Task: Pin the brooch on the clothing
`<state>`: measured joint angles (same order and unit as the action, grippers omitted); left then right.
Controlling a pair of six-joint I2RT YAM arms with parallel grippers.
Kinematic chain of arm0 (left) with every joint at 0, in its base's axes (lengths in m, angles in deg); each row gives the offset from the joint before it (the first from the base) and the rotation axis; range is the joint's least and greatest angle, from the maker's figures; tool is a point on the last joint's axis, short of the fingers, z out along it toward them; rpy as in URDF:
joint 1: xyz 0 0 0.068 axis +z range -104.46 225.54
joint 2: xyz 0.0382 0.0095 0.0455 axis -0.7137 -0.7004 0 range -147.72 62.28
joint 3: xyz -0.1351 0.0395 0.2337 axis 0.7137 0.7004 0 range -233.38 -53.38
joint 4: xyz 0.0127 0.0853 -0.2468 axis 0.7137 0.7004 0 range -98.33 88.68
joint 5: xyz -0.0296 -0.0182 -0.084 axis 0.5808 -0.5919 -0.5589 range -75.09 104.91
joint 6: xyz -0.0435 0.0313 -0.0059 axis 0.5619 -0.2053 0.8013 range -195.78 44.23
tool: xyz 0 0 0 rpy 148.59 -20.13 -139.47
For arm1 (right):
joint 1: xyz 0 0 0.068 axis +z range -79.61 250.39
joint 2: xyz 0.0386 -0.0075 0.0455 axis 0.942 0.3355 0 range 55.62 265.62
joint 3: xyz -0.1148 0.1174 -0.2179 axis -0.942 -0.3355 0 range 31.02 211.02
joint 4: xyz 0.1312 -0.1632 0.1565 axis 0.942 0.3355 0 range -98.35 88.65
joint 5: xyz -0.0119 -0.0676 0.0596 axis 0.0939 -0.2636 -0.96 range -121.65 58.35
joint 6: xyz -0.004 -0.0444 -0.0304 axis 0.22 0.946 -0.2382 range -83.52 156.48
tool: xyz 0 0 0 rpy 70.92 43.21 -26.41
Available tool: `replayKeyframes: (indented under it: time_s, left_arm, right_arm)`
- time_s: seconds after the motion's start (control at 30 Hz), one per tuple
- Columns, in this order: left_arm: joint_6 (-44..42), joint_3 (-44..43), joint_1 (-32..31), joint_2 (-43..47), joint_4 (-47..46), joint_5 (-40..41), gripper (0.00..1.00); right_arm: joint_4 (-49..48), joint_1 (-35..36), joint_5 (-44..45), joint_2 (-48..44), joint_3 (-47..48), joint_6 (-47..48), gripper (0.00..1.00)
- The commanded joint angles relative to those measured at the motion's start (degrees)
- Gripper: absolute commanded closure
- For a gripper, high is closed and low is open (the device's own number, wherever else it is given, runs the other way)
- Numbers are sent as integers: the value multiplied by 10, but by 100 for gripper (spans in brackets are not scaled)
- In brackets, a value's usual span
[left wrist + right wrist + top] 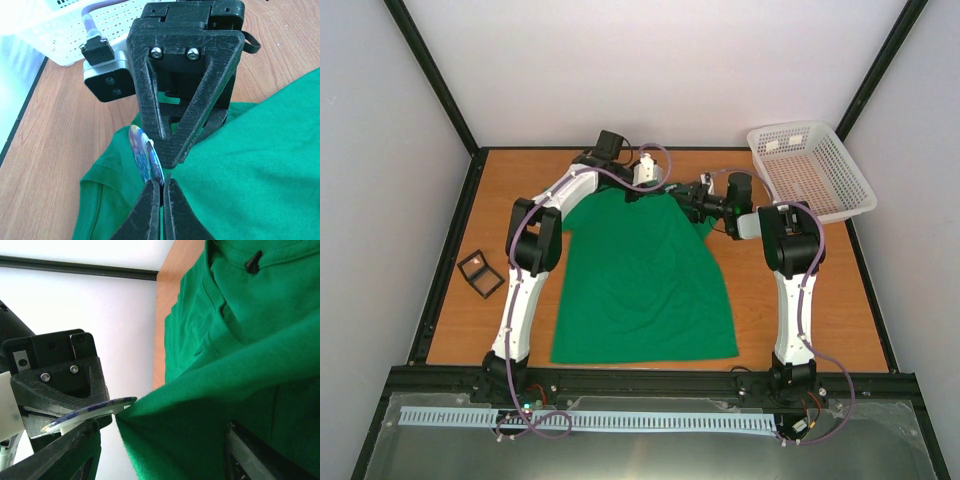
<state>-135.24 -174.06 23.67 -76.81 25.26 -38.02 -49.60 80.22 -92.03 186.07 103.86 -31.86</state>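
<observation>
The clothing, a bright green T-shirt, lies flat on the table with its collar at the far side. My left gripper is shut on the lower edge of the brooch, a small round bluish badge held on edge over the sleeve. In the right wrist view the brooch touches a raised fold of the clothing. That fold fills the gap of my right gripper, whose jaws are still open. Both grippers meet near the shirt's far right shoulder. A dark label shows at the collar.
A white perforated basket stands at the far right corner of the table, close behind my right arm. A small black square-framed case lies near the left edge. Black frame rails border the table.
</observation>
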Motion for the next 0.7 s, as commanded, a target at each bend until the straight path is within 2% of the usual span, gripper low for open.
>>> replayKeyframes:
  time_s: [0.0, 0.1, 0.33, 0.53, 0.67]
  left_arm:
    - [-4, 26, -35, 20, 73, -63, 99]
    - [1, 26, -35, 22, 68, -65, 99]
    - [8, 25, -35, 24, 62, -69, 99]
    - [14, 20, -29, 17, 63, -64, 99]
    - [12, 0, -20, 4, 84, -78, 99]
  right_arm:
    - [-144, -25, 116, -4, -9, -74, 34]
    - [-192, -25, 133, -5, -27, -97, 33]
    - [-208, -25, 136, -16, -49, -100, 33]
    - [-156, -26, 132, -62, -85, -17, 33]
    - [-41, -27, 120, -107, -89, 126, 34]
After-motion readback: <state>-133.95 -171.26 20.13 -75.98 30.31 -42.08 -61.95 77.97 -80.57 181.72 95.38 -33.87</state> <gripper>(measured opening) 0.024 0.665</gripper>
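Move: The left gripper holds the brooch just ahead of its pads; the lifted shirt fold hooked over one finger of the right gripper lies about 4 cm to its right, 2 cm back and slightly lower. From the right gripper that fold is right at the fingers, about 1 cm forward and 1 cm left, and the brooch sits some 3 cm forward and 2 cm left. The basket stands about 30 cm to the right of the right gripper and 6 cm farther out. Part the two hands: draw the right gripper about 4 cm to the right, some 2 cm up and a little forward, turning it roughly 15 degrees clockwise, fingers staying open with the shirt draped over one of them. Shortly after it starts, bring the left gripper back about 5 cm and right half as far, over the shirt, keeping the brooch pinched. ##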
